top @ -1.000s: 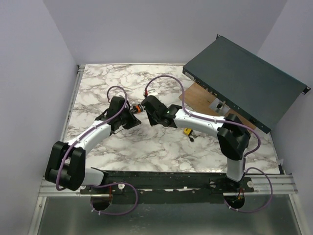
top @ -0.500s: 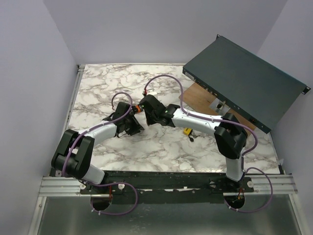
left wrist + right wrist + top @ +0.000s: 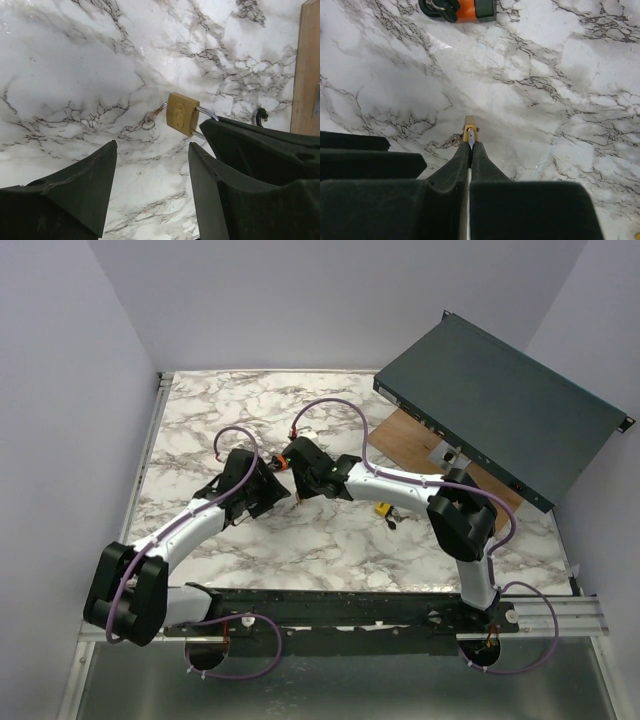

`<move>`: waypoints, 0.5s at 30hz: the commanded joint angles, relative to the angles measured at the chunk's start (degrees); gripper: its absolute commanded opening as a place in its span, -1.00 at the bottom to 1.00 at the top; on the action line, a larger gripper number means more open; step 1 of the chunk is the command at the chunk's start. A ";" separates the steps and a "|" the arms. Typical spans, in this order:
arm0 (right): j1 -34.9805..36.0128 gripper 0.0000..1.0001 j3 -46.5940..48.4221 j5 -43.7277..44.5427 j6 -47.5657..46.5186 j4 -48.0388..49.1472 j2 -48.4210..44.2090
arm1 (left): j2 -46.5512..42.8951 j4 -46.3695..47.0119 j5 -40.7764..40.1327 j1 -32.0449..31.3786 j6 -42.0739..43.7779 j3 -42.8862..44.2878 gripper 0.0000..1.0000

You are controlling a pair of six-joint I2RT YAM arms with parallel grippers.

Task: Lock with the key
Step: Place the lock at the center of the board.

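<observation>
A brass padlock (image 3: 181, 113) hangs just above the marble, its steel shackle pinched between the fingertips (image 3: 220, 131) of my right gripper (image 3: 470, 145), which is shut on it. A small key (image 3: 159, 110) with a wire ring (image 3: 149, 120) sticks out of the lock's bottom. My left gripper (image 3: 151, 148) is open, a little short of the key, with only bare marble between its fingers. In the top view both grippers meet near the table's middle: the left gripper (image 3: 268, 494) and the right gripper (image 3: 296, 496).
An orange-and-black object (image 3: 470, 7) lies on the marble just beyond the lock. A yellow piece (image 3: 381, 508) sits by the right forearm. A dark flat box (image 3: 500, 410) leans over a wooden board (image 3: 405, 435) at the back right.
My left gripper has gone from shut to open and its arm has shifted slightly. The right gripper stays shut on the padlock but has moved slightly down and to the left.
</observation>
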 commanded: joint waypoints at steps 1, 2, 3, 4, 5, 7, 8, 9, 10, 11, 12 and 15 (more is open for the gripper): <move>0.08 -0.99 1.33 -2.20 1.39 1.73 1.27 | -5.55 -4.70 -3.89 0.93 2.35 0.20 0.16; 0.21 -0.99 1.99 -2.20 1.47 1.15 1.78 | -6.75 -5.50 -4.07 1.04 2.62 0.29 0.16; 0.33 -0.99 2.46 -2.23 1.48 0.78 2.21 | -7.55 -5.98 -4.12 1.19 2.81 0.38 0.17; 0.58 -0.99 2.82 -2.26 1.56 0.42 2.58 | -8.65 -6.61 -4.16 1.45 2.98 0.32 0.17; 0.77 -0.99 2.89 -2.17 1.86 0.28 2.81 | -9.49 -7.05 -4.16 1.67 3.10 0.23 0.17; 1.05 -0.99 2.75 -2.74 2.35 0.34 3.08 | -11.43 -7.88 -4.16 2.23 3.27 0.10 0.18; 1.15 -0.99 2.56 -3.36 2.76 0.48 3.09 | -12.21 -8.15 -4.14 2.50 3.37 0.07 0.18; 1.23 -0.99 2.43 -3.95 3.11 0.76 3.12 | -12.86 -8.52 -3.95 2.90 3.62 0.08 0.18; 1.32 -0.99 2.21 -4.69 3.64 1.07 3.19 | -13.50 -8.75 -3.76 3.12 3.85 0.17 0.18; 1.40 -0.99 2.11 -5.23 3.88 1.42 3.22 | -13.98 -9.24 -3.60 3.44 4.11 0.37 0.18; 1.48 -0.99 2.21 -5.49 4.14 1.50 3.23 | -14.38 -9.46 -3.38 3.55 4.29 0.59 0.18; 1.49 -0.99 2.29 -2.93 4.70 0.51 3.71 | -15.53 -9.98 -2.81 3.75 4.56 1.12 0.18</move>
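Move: My right fingers already hold the brass padlock by its shackle, body some 2 cm below them. The bare patch of marble I take it to lies about 2 cm back, 2 cm left and 7 cm below. The orange padlock is about 8 cm ahead and 5 cm left, the yellow padlock about 3 cm back and 20 cm right, both also 7 cm down. From my open left hand, the brass padlock is about 3 cm ahead, 4 cm right and 1 cm lower. With my left hand already empty and open, I lift it about 5 cm and draw it some 3 cm left, clear of the brass padlock, its fingertips tilting up slightly. Meanwhile my shut right fingers keep their pinch on the shackle and ease the lock left and back, sinking about 1 cm towards the marble. ##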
